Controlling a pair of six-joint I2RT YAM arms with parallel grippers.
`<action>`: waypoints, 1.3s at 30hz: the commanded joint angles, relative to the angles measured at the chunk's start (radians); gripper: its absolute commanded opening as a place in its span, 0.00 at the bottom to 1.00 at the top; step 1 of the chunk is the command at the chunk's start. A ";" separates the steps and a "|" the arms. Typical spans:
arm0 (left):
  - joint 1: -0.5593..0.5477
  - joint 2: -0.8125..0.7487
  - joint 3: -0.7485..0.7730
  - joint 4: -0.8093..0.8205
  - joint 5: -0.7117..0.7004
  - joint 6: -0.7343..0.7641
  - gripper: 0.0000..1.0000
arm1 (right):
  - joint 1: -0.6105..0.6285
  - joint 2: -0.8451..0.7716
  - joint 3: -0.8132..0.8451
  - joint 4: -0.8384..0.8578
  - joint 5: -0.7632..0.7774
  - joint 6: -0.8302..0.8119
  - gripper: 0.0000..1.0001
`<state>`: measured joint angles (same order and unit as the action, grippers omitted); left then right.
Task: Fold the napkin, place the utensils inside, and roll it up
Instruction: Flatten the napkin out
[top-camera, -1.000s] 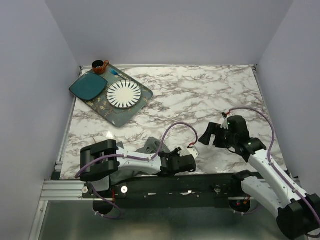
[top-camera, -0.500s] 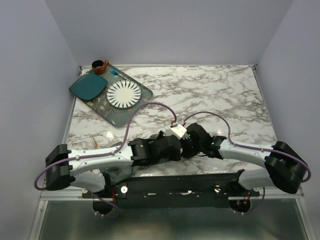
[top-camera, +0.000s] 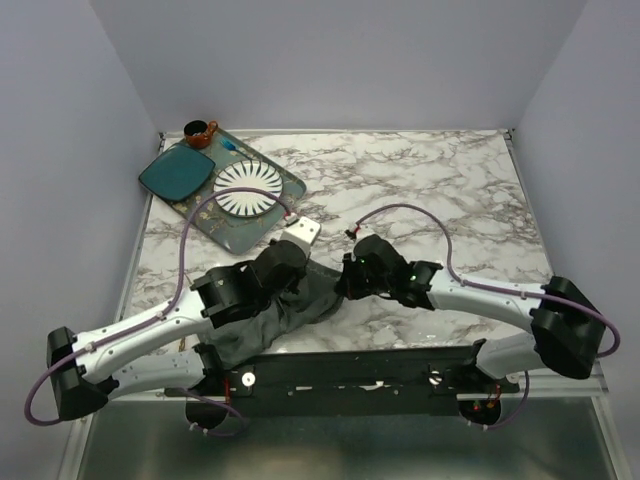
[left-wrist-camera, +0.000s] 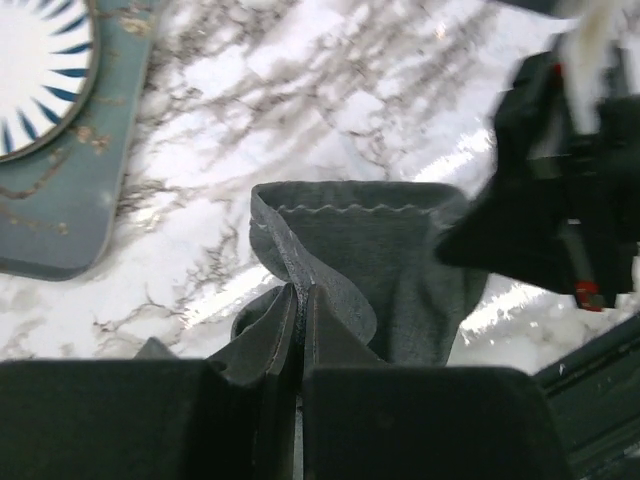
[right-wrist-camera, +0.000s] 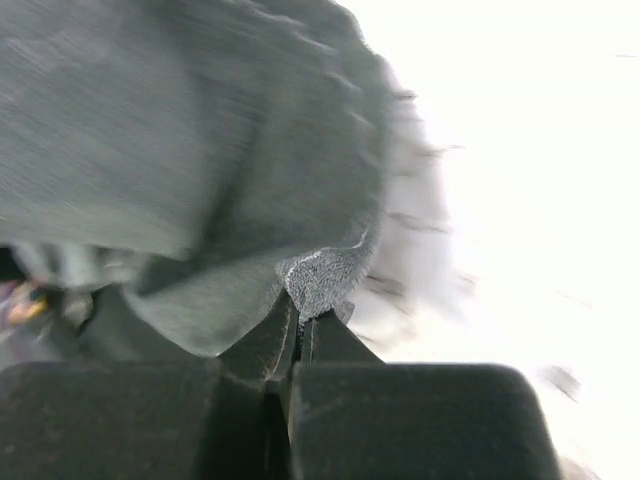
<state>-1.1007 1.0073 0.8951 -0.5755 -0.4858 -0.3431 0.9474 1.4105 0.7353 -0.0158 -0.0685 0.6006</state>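
The dark grey napkin (top-camera: 292, 312) lies bunched on the marble near the front edge, between the two arms. My left gripper (top-camera: 303, 278) is shut on a hemmed fold of the napkin (left-wrist-camera: 385, 250), the cloth pinched between its fingertips (left-wrist-camera: 300, 295). My right gripper (top-camera: 346, 282) is shut on a corner of the napkin (right-wrist-camera: 150, 130), which sticks up above its closed fingertips (right-wrist-camera: 305, 315). The two grippers sit close together, left and right of the cloth's far edge. The right gripper (left-wrist-camera: 560, 200) shows in the left wrist view. A blue utensil lies on the tray beside the cup.
A long teal tray (top-camera: 225, 228) at the back left carries a teal square plate (top-camera: 175, 172), a white ribbed plate (top-camera: 247, 188) and a small brown cup (top-camera: 200, 133). Purple cables loop over both arms. Walls close in the table's left, back and right.
The right gripper came in from the right and closed on the napkin's corner. The left gripper also closed. It has since moved away from the front edge, drawing the cloth onto the marble.
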 joint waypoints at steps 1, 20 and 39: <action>0.110 -0.102 0.092 0.037 -0.097 0.090 0.00 | -0.037 -0.162 0.142 -0.504 0.503 -0.010 0.01; 0.343 0.199 1.021 0.261 0.435 0.500 0.00 | -0.203 -0.356 1.253 -0.816 0.490 -0.751 0.01; 0.499 0.414 0.890 0.162 0.363 0.299 0.00 | -0.237 -0.461 0.920 -0.961 0.871 -0.457 0.01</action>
<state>-0.7189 1.1648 1.7180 -0.2810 -0.0513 0.0589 0.7467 0.8574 1.7721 -0.8574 0.4427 0.0269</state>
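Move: Both hands already pinch the napkin, low over the table, the right some 9 cm to the right of the left and about 10 cm lower. The napkin's bunched middle lies about 6 cm back, 7 cm left and 12 cm below the left hand, and some 6 cm back, 15 cm left and 5 cm below the right. From the left hand, the striped plate is roughly 26 cm ahead, 13 cm left and 16 cm down; the tray's middle, level with the plate, is 17 cm left. Up fast, both hands sweep the pinched napkin off the table, the left rising just over 40 cm, the right about 50 while drawing some 25 cm rightward to spread the edge. Both swing forward roughly 10 cm, then back, wrists tipping the fingers up past level; finally they sink about 5 cm and start forward again, grips kept. ##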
